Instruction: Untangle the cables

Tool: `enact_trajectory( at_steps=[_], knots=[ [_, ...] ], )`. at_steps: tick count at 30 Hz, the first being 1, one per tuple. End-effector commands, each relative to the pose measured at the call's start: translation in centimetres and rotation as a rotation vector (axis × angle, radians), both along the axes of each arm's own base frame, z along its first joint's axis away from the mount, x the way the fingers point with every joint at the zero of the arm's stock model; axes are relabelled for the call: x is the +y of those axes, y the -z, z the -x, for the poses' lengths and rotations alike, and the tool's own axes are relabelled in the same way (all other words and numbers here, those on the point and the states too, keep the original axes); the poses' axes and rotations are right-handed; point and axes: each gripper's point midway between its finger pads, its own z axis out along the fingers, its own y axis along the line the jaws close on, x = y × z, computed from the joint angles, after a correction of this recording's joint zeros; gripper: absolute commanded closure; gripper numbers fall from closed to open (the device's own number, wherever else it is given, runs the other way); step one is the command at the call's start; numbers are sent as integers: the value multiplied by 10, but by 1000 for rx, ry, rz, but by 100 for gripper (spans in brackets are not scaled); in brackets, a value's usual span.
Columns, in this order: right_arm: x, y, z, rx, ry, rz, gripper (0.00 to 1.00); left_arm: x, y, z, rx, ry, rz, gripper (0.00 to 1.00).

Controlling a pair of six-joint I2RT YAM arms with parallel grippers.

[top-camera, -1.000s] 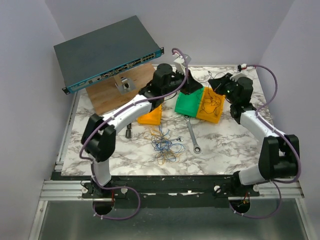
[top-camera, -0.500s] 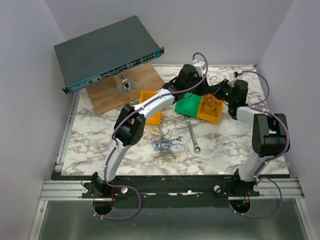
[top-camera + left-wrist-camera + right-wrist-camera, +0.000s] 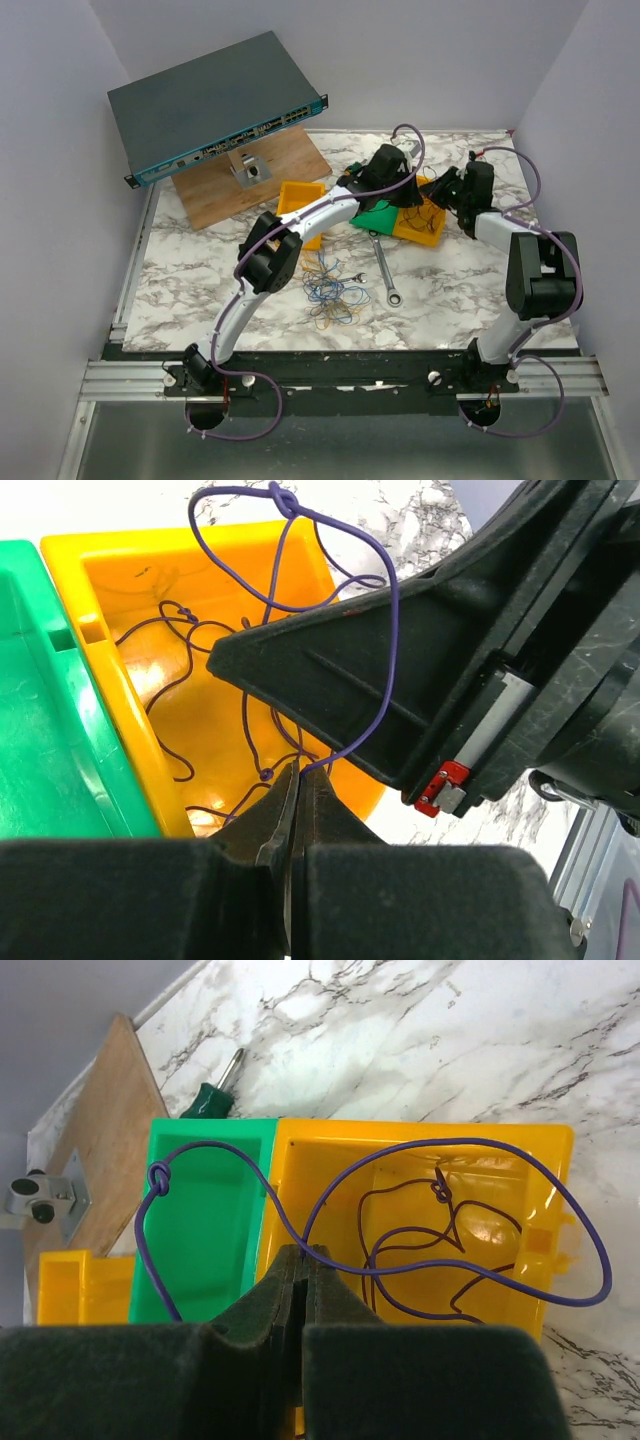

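The cables [image 3: 330, 286], a loose tangle of thin blue, yellow and orange wires, lie on the marble table in front of the bins. A separate thin purple cable [image 3: 284, 499] with a knot [image 3: 158, 1177] is pinched at two places. My left gripper [image 3: 298, 770] is shut on one stretch and my right gripper [image 3: 302, 1252] is shut on another. Both grippers hover over the right yellow bin [image 3: 432, 232], where the rest of the purple cable coils [image 3: 440, 1250]. The left gripper [image 3: 410, 192] and right gripper [image 3: 446, 190] nearly meet, and the right gripper's black fingers [image 3: 330, 670] fill the left wrist view.
A green bin [image 3: 372, 212] stands left of the right yellow bin, and another yellow bin [image 3: 300, 195] lies further left. A silver wrench [image 3: 385, 266] lies beside the tangle. A screwdriver [image 3: 212, 1094] rests behind the green bin. A network switch [image 3: 215, 105] leans on a wooden board [image 3: 215, 195].
The left arm has lowered over the right yellow bin. The right arm has lowered too. The purple cable now hangs between both grippers.
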Motion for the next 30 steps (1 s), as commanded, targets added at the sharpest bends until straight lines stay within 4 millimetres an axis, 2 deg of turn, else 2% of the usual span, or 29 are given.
enact_trajectory(
  at_steps=[1, 4, 11, 12, 15, 18, 22, 23, 28, 30],
  knots=[
    [3, 0, 14, 30, -30, -4, 99, 7, 7, -2, 21, -60, -21, 100],
    [10, 3, 20, 35, -81, -13, 99, 12, -3, -4, 18, -63, 16, 100],
    [26, -20, 24, 5, -180, -21, 99, 37, -41, -7, -44, -98, 94, 100],
    [27, -21, 25, 9, -184, -30, 99, 40, -50, -6, -57, -98, 115, 100],
    [29, -18, 26, 28, -188, -52, 99, 46, -61, -3, -73, -105, 133, 100],
    [36, -13, 28, 50, -215, -87, 99, 47, -66, -1, -82, -105, 137, 100],
    [36, 1, 27, 99, -201, -113, 99, 44, -57, -1, -60, -91, 127, 100],
    [35, 3, 26, 100, -194, -112, 96, 42, -54, 0, -52, -84, 125, 100],
    [26, -6, 17, 95, -155, -56, 68, 37, -48, -2, -45, -71, 111, 100],
    [22, -17, 16, 85, -143, -30, 63, 37, -49, -4, -53, -73, 106, 100]
  ],
)
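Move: The open orange bin on the right, into which the purple cable is being laid, has its middle about 3 cm right and 2 cm ahead of the left hand, some 11 cm below. From the right hand it is roughly 2 cm back and 8 cm below. The green bin adjoins it, about 11 cm to its left and 4 cm farther out; the big wrench lies around 9 cm left of it and 15 cm nearer. Dipping about 3 cm over the orange bin, the left hand then swings about 5 cm left and climbs well above its starting height towards the green bin, still pinching the purple cable. The right hand eases back and left about 3 cm each, turning some 10 degrees counter-clockwise, then opens its fingers part-way to let the cable go. ##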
